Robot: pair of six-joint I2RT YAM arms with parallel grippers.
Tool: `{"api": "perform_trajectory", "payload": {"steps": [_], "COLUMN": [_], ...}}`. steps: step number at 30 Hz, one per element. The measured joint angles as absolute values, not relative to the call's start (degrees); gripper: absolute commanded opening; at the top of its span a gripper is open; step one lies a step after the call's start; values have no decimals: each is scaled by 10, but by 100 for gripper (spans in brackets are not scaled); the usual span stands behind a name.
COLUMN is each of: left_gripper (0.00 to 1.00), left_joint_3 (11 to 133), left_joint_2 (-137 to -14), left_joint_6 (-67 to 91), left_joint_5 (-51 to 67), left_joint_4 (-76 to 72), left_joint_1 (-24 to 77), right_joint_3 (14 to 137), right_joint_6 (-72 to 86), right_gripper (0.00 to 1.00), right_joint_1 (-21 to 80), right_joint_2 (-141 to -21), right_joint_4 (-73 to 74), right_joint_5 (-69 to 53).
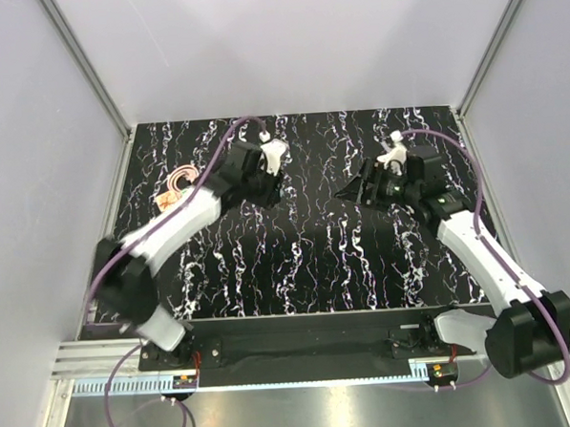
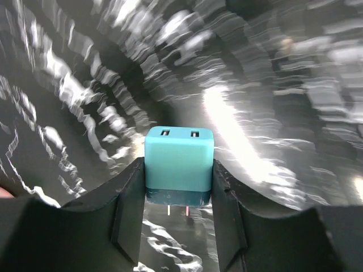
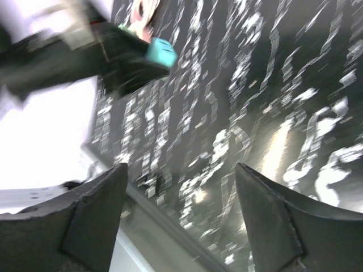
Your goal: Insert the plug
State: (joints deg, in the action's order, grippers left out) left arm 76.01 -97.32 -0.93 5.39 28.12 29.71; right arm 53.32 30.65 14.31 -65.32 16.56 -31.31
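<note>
The plug [image 2: 178,161] is a small teal cube with two slots on its far face and two thin prongs under its darker base. My left gripper [image 2: 178,167] is shut on it, a black finger pressed against each side, and it hangs above the black marbled mat. In the right wrist view the plug [image 3: 160,52] shows at the upper left, at the tip of the left gripper's dark fingers [image 3: 122,65]. My right gripper [image 3: 181,167] is open with only the mat between its fingers. From above, the left gripper [image 1: 272,193] and right gripper [image 1: 349,189] face each other over the mat's far half.
The black white-veined mat [image 1: 307,260] covers the table between pale enclosure walls. A small orange and white object [image 1: 176,189] lies near the mat's left edge. A purple cable runs along each arm. A metal rail [image 1: 303,375] runs along the near edge by the arm bases.
</note>
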Motion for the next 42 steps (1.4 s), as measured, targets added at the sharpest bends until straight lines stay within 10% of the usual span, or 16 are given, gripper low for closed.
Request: {"api": "perform_trajectory", "payload": {"steps": [10,42], "left_gripper": [0,0], "left_joint_3": [627,531], "left_joint_2": [-668,-631], "left_joint_6": [-12,-35], "left_joint_5": [57,-4], "left_joint_4": [171,164], "left_joint_1": [466,559], "right_joint_3": [611,628], "right_joint_6": [412,374], "right_gripper": [77,53], "right_joint_1": [179,306], "right_joint_2": [-720,-818], "right_joint_4": [179,218], "right_joint_5": [-453,-507]}}
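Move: The plug, already clear of the table in the left fingers, is about 20 cm to the right hand's left, some 8 cm ahead and 10 cm lower. The right gripper it is carried to is thus roughly 20 cm to the left hand's right, 8 cm back and 10 cm up. The white power strip is some 20 cm ahead of the right hand, 16 cm right and 21 cm down. The peach disc stands about 24 cm left of the left hand, 5 cm ahead and 10 cm below. The plug, still pinched by the left fingers, swings back about 16 cm and some 6 cm right, first up, then down a little to end 9 cm higher, the fingers tipping up out of their steep downward slant and turning clockwise. The right hand comes about 11 cm left and 8 cm back to meet it, rising then sinking again, turning counter-clockwise with tips dipping, its fingers narrowing but still open around the plug's end. ##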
